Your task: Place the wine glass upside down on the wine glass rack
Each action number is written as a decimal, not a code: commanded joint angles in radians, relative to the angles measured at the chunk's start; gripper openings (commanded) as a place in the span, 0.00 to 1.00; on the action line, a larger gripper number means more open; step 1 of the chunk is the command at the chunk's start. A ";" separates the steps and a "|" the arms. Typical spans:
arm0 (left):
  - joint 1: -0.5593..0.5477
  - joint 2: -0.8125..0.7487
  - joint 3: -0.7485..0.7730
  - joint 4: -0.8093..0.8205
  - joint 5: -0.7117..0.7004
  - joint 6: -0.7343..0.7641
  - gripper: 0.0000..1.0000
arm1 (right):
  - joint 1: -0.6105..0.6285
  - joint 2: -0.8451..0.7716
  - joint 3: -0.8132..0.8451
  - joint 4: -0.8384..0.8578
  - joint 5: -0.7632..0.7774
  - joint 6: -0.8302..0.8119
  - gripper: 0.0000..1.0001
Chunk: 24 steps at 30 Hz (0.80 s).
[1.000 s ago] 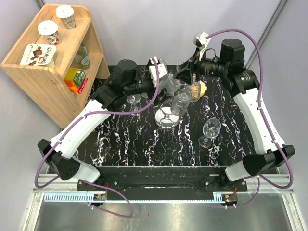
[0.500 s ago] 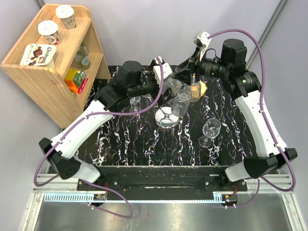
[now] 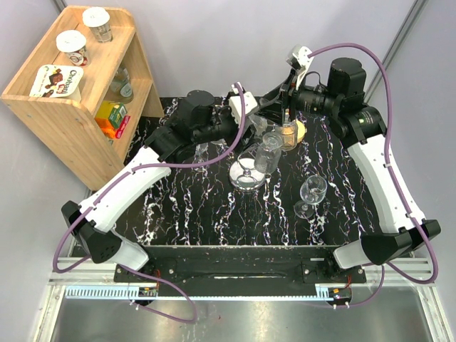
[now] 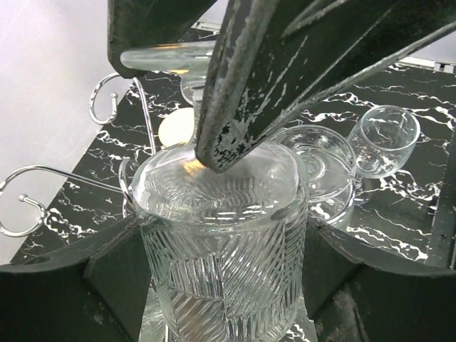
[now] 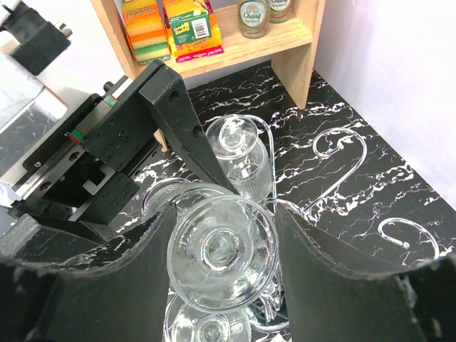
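Observation:
The wine glass [image 4: 221, 235] hangs upside down, its ribbed bowl low and its round foot [image 5: 222, 249] on top. My right gripper [image 5: 222, 242] is shut on the foot from the side, a finger against each side of its rim. My left gripper [image 4: 221, 278] comes in from the side, and its fingers [image 4: 107, 274] press both flanks of the bowl. The wine glass rack [image 3: 246, 176] shows its mirror disc base just in front. Its curled wire arms [image 5: 342, 146] spread close around the glass. In the top view the two grippers meet over the rack, left [image 3: 262, 135] and right [image 3: 286, 128].
A second ribbed glass [image 5: 239, 142] hangs inverted on the rack right beside the held one. A wine glass [image 3: 311, 191] stands upright on the black marble table [image 3: 185, 214], right of the rack. A wooden shelf [image 3: 71, 100] with cups and bottles stands at the far left.
My left arm has barely moved, but its jaws have narrowed onto the bowl. The right gripper and the glass have barely shifted.

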 commanded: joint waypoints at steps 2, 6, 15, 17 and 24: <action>0.000 -0.012 0.036 0.021 -0.018 0.019 0.53 | 0.017 -0.063 0.009 0.062 -0.030 0.025 0.00; 0.000 -0.020 0.044 0.014 -0.012 0.026 0.13 | 0.018 -0.063 0.009 0.045 -0.043 0.015 0.00; -0.001 -0.056 0.019 0.054 0.022 0.008 0.00 | 0.023 -0.070 0.045 0.007 -0.057 -0.003 0.60; 0.000 -0.067 0.015 0.060 0.031 0.008 0.00 | 0.023 -0.073 0.060 -0.006 -0.050 -0.008 0.75; 0.006 -0.099 0.021 0.083 0.053 -0.015 0.00 | 0.023 -0.073 0.130 -0.042 -0.020 -0.022 0.99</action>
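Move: Both hands hold the wine glass upside down. The left has its bowl, so the glass's middle is roughly 3 cm above that hand, 1 cm ahead and 1 cm right; from the right hand, at its foot, it lies about 4 cm below, 2 cm left and 1 cm back. From the left hand, the rack's middle is some 5 cm ahead, straight in line and 18 cm below; the near hanging glass is about 5 cm right, level and 12 cm below. The left hand keeps its grip on the bowl and stays almost in place while the right hand, after holding still on the glass's foot, spreads its fingers from a little over half open to fully open and lets go of the foot's rim. As they part, the right hand backs up and towards the robot, away from the foot, rising about 3 cm and drawing back some 2.5 cm with hardly any wrist turn. ##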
